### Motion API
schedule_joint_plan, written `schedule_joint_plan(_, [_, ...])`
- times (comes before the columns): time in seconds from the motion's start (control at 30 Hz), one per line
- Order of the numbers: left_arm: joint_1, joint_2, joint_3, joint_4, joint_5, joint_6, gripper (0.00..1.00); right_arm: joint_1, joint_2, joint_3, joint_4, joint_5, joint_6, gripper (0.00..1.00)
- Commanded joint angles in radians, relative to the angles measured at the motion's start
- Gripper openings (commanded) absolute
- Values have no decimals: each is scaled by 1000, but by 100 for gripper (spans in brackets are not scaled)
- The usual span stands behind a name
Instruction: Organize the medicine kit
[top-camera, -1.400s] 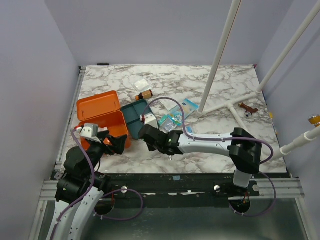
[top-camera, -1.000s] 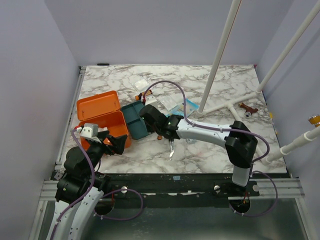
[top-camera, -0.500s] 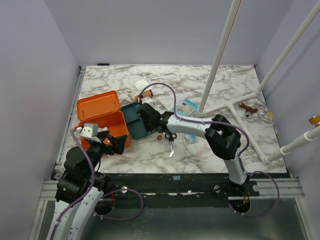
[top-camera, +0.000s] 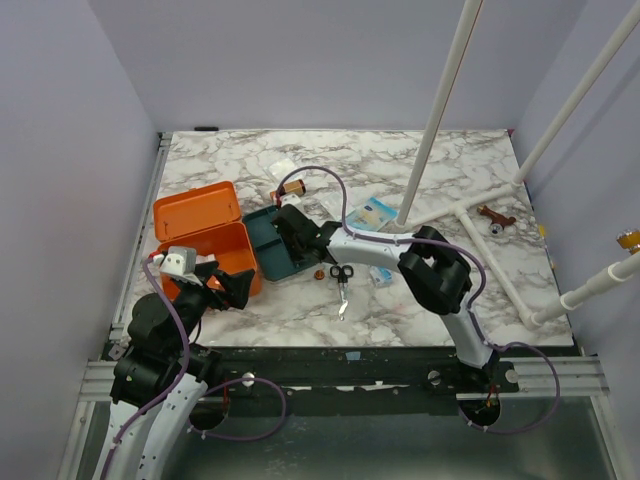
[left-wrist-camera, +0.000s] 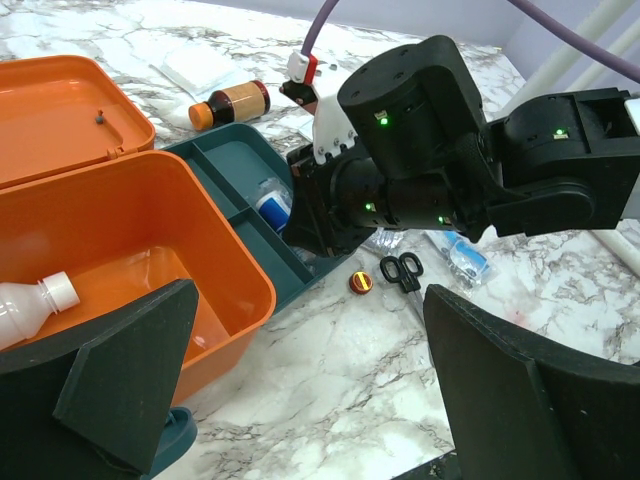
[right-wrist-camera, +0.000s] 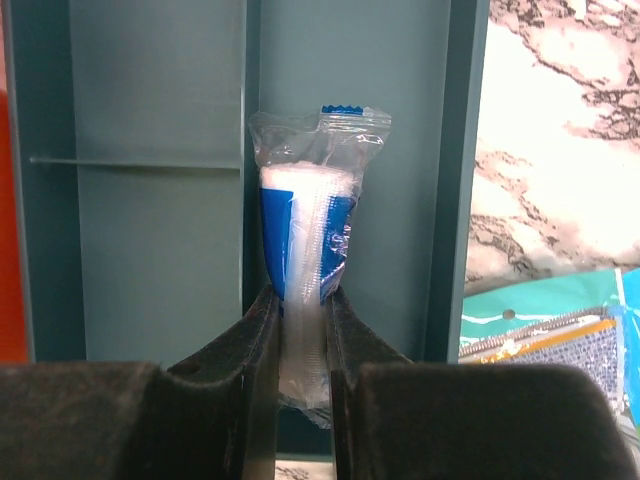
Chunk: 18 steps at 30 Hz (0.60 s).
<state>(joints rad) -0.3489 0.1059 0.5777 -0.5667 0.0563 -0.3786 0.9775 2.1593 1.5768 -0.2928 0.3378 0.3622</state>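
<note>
The orange medicine kit (top-camera: 205, 240) stands open at the left, lid back, with a white bottle (left-wrist-camera: 30, 300) lying inside it (left-wrist-camera: 120, 240). Against its right side lies a dark teal compartment tray (top-camera: 272, 240). My right gripper (right-wrist-camera: 300, 300) is shut on a clear bag holding a blue-and-white packet (right-wrist-camera: 305, 230), and the bag points into the narrow compartment of the tray (right-wrist-camera: 160, 200). In the left wrist view the packet (left-wrist-camera: 272, 205) shows just left of the right gripper (left-wrist-camera: 300, 215). My left gripper (left-wrist-camera: 320, 380) hovers open over the marble in front of the kit, holding nothing.
Black scissors (top-camera: 341, 280) and a small orange cap (top-camera: 319, 273) lie just right of the tray. A brown bottle (top-camera: 292, 188), a white pouch (top-camera: 283, 168) and blue packets (top-camera: 375, 213) lie behind. White pipes (top-camera: 440, 110) cross the right side.
My right arm has swung left from the table's middle, carrying the bagged packet over the teal tray. The left arm has not moved.
</note>
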Motion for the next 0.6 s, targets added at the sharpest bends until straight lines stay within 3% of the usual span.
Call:
schedule_joint_plan(0.0, [4, 7, 17, 8, 4, -2, 98, -26, 52, 48, -4, -32, -21, 9])
schedule_joint_plan(0.2, [4, 7, 17, 8, 4, -1, 98, -44, 83, 84, -22, -62, -23, 12])
schedule_joint_plan(0.43, [4, 8, 17, 8, 4, 0, 98, -44, 54, 60, -31, -64, -9, 36])
schedule_joint_plan(0.57, [4, 11, 16, 8, 5, 1, 99, -44, 2, 48, -31, -62, -3, 45])
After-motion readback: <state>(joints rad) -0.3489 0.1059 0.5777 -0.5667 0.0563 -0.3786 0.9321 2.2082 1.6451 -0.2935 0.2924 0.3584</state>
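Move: The right hand already holds the bandage roll low inside the green tray, over the near part of its long right compartment; that compartment's middle lies about 4 cm ahead and 1 cm left. The bottle cap is some 5 cm back and 4 cm right, the scissors 8 cm back and 9 cm right, the orange box roughly 19 cm left and 2 cm back. From the left hand, the compartment is about 20 cm ahead, 11 cm right and 22 cm below. The right hand slides the bandage roll about 2.5 cm forward along the tray's compartment, then opens its fingers partway. ##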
